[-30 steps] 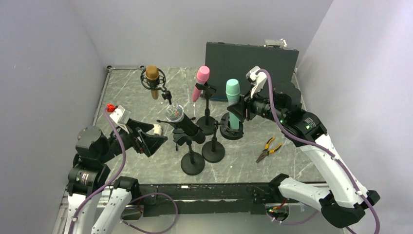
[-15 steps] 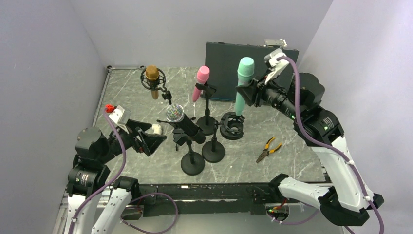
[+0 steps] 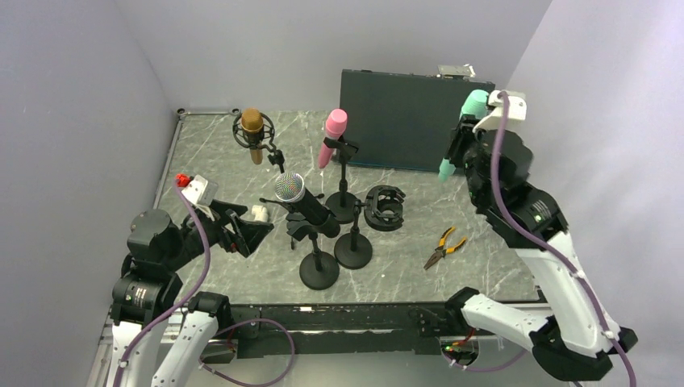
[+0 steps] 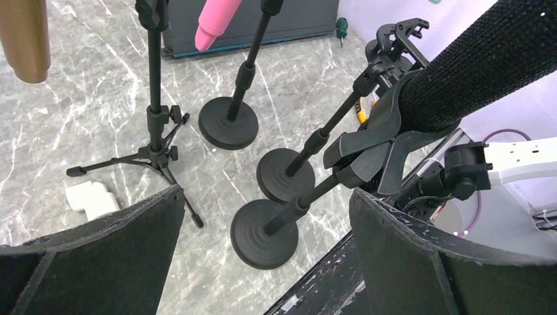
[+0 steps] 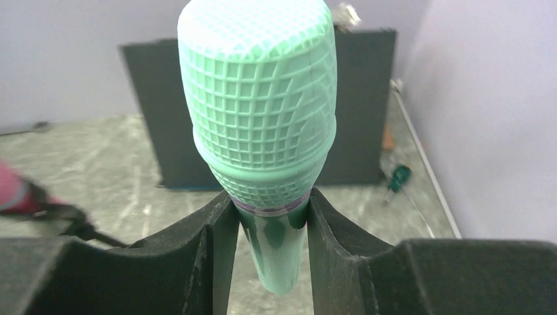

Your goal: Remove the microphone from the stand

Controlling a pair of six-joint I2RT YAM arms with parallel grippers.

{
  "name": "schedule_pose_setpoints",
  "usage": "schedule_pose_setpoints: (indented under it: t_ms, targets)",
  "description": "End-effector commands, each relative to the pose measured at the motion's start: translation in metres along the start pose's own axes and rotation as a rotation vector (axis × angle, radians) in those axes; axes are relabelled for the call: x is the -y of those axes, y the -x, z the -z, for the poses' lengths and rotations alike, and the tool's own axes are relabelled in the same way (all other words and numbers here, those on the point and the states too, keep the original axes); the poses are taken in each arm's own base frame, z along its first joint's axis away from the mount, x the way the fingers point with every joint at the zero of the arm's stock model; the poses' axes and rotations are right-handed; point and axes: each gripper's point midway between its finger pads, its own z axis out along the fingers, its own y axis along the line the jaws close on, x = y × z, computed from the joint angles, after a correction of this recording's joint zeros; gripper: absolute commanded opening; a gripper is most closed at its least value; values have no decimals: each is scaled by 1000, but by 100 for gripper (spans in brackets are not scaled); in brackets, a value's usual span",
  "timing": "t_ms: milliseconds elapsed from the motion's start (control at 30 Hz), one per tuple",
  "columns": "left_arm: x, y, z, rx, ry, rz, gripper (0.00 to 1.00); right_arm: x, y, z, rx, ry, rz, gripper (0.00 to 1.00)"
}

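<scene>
My right gripper (image 3: 461, 145) is shut on the teal microphone (image 3: 456, 137) and holds it high in the air at the right, in front of the dark panel. In the right wrist view the teal microphone (image 5: 259, 118) sits clamped between the two fingers just below its mesh head. Its low black round stand (image 3: 384, 207) stands empty mid-table. My left gripper (image 3: 246, 234) is open and empty at the front left, facing the black microphone (image 3: 300, 201) clipped on its stand (image 4: 266, 233).
A pink microphone (image 3: 331, 137) and a brown microphone (image 3: 253, 134) sit on stands at the back. A second round base (image 3: 353, 250) stands beside the front one. Orange-handled pliers (image 3: 444, 246) lie at right. A white block (image 4: 92, 197) lies at left. A green screwdriver (image 5: 396, 178) lies by the panel.
My right gripper has lifted the teal microphone out of its round stand, then carried it up and to the right. The left arm has barely moved.
</scene>
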Motion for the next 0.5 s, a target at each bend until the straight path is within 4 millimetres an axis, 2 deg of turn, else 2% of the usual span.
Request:
schedule_pose_setpoints:
  t_ms: [0,167,267,367,467]
  targets:
    - [-3,4,-1,6,17,-21,99,42,-51,-23,-138,-264,22,0]
    - [-6,3,-1,0,29,-11,99,71,-127,-55,-393,-243,-148,0]
    - [-6,1,-1,-1,31,-10,99,68,-167,-66,-543,-174,-260,0]
    - [-7,0,-1,-5,35,-5,99,53,-202,-74,-673,-83,-357,0]
    - [-7,-2,-1,-7,36,0,99,57,-233,-79,-762,-97,-420,0]
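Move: The right hand already holds the turquoise microphone, high above the table. The open table just beyond the pliers lies about 5 cm ahead, 6 cm right and some 43 cm below; the pliers are level with the hand, 8 cm right. The emptied holder stands 2 cm back, 13 cm left and 21 cm lower, the black case about 32 cm ahead. From the left hand that open patch is roughly 17 cm ahead and 46 cm right. Down fast, about 23 cm, the right hand sinks towards the open table by the pliers, drifting some 8 cm right and a little forward before easing slightly back left. On the way the wrist tips fingers-down by about 40 degrees and rolls a little, left side rising, while the fingers keep their pinch on the microphone just under its head. ##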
